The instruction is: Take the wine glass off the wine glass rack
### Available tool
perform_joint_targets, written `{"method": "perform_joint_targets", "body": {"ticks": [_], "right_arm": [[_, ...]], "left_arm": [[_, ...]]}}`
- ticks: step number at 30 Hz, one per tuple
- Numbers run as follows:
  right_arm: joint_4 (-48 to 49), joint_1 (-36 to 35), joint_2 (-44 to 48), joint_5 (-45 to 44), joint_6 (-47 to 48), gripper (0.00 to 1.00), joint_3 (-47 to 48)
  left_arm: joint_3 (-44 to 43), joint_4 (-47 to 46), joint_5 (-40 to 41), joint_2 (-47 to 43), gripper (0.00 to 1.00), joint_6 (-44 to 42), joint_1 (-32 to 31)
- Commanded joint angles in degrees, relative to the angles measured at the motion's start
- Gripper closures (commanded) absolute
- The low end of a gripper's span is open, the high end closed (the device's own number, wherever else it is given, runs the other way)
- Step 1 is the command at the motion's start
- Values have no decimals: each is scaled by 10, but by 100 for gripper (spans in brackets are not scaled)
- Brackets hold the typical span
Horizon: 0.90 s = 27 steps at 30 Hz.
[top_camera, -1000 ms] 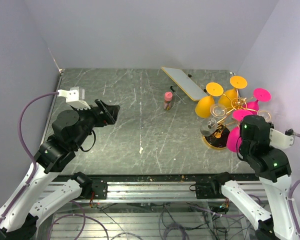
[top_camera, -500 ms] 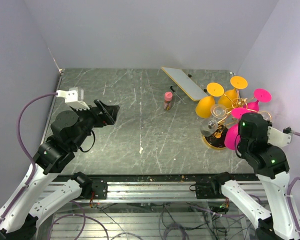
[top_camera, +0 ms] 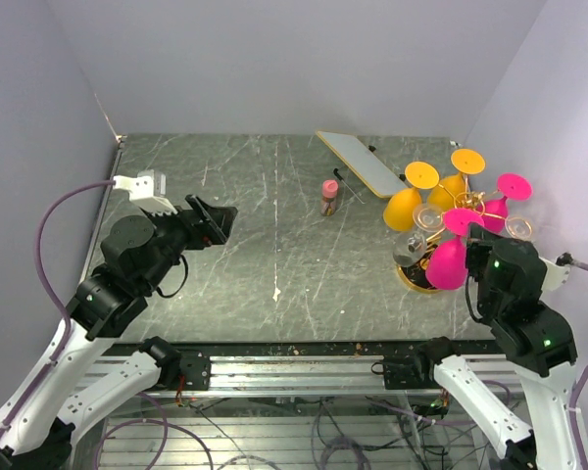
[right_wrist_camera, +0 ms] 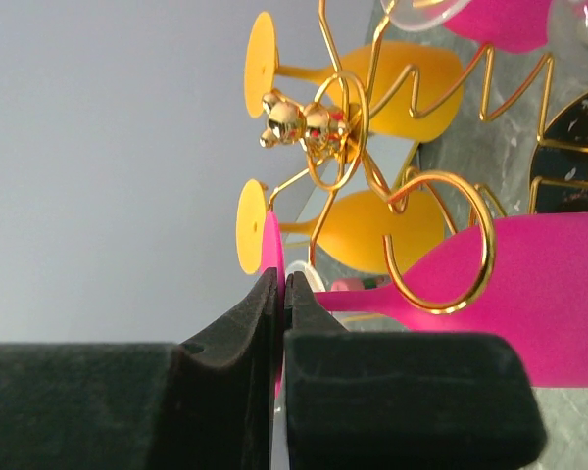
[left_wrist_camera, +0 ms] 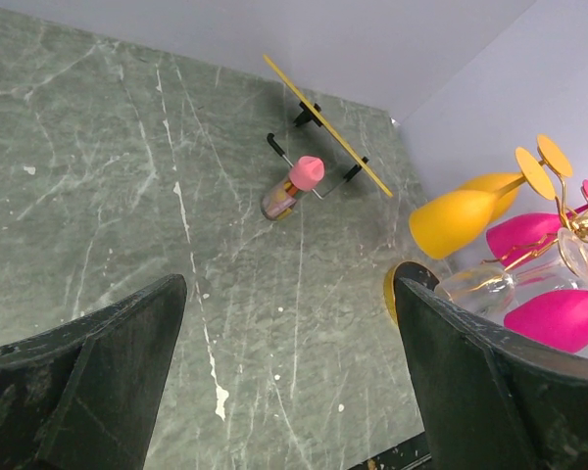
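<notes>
The gold wire wine glass rack (top_camera: 466, 204) stands at the right on its round dark base (top_camera: 418, 281), and its curled loops fill the right wrist view (right_wrist_camera: 325, 127). My right gripper (right_wrist_camera: 282, 286) is shut on the thin round foot of a pink wine glass (right_wrist_camera: 529, 284). The glass lies sideways, and a gold loop crosses in front of its bowl beside the stem. From above, this pink glass (top_camera: 448, 264) hangs at the rack's near side, next to my right wrist (top_camera: 510, 279). My left gripper (left_wrist_camera: 289, 294) is open and empty, far left over the table (top_camera: 214, 221).
Two yellow glasses (top_camera: 403, 208), another pink glass (top_camera: 498, 203) and clear glasses (top_camera: 412, 247) hang on the rack. A flat white board (top_camera: 363, 163) and a small pink-capped bottle (top_camera: 329, 197) lie behind centre. The right wall is close beside the rack.
The pink glass in my right gripper has shifted a little left and away from the near edge, while my right wrist has drawn back toward the near right. The left arm has barely moved.
</notes>
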State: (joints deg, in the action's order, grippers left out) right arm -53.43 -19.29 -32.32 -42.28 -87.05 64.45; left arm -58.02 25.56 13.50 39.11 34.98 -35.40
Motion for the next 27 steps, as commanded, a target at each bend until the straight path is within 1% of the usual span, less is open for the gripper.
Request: {"method": "perform_joint_targets", "body": {"ticks": [1, 5, 7, 9, 10, 12, 15, 18, 21, 22, 24, 25, 27], "right_arm": [[5, 2, 35, 53, -14, 100, -13], [39, 2, 77, 106, 16, 100, -35], [77, 2, 104, 141, 43, 100, -46], [128, 1, 133, 184, 65, 100, -66], [146, 1, 151, 200, 68, 100, -80], [176, 1, 168, 229, 74, 100, -87], [185, 2, 177, 251, 71, 100, -65], [180, 1, 175, 267, 37, 100, -34], [203, 1, 169, 285, -25, 100, -35], [224, 1, 164, 299, -45, 100, -39], [281, 1, 149, 341, -70, 100, -52], [319, 1, 139, 365, -83, 100, -57], [366, 1, 118, 408, -110, 100, -64]], "left_arm": [[-11, -19, -27, 5, 2, 17, 4], [0, -53, -74, 13, 2, 27, 4], [1, -77, -116, 24, 2, 34, 3], [5, -113, -174, 35, 2, 49, 4], [12, -138, -204, 41, 2, 61, 3], [32, -219, -270, 55, 2, 90, 3], [54, -315, -352, 78, 2, 141, 3], [79, -430, -404, 102, 2, 202, 1], [112, -549, -413, 130, 2, 271, -20], [112, -564, -402, 140, 2, 279, -34], [106, -557, -369, 168, 2, 286, -74], [106, -567, -361, 181, 2, 292, -90], [115, -617, -353, 209, 2, 325, -109]]}}
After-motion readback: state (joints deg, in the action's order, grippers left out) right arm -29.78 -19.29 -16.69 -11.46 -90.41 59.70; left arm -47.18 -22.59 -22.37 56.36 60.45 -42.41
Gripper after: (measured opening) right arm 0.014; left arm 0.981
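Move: The right hand already pinches the pink wine glass by its stem; the rack's hub, which it is leaving, lies about 6 cm ahead and 3 cm to its right, level in height. The near yellow glass hangs roughly 8 cm ahead and 9 cm left, a clear glass some 8 cm left and 1 cm back, both about 5 cm lower. From the left hand, the held pink glass is about 47 cm right, 5 cm back and 5 cm lower. Right hand raises the pinched pink glass 10 cm, back-left from the rack; left hand swings right towards that glass. ##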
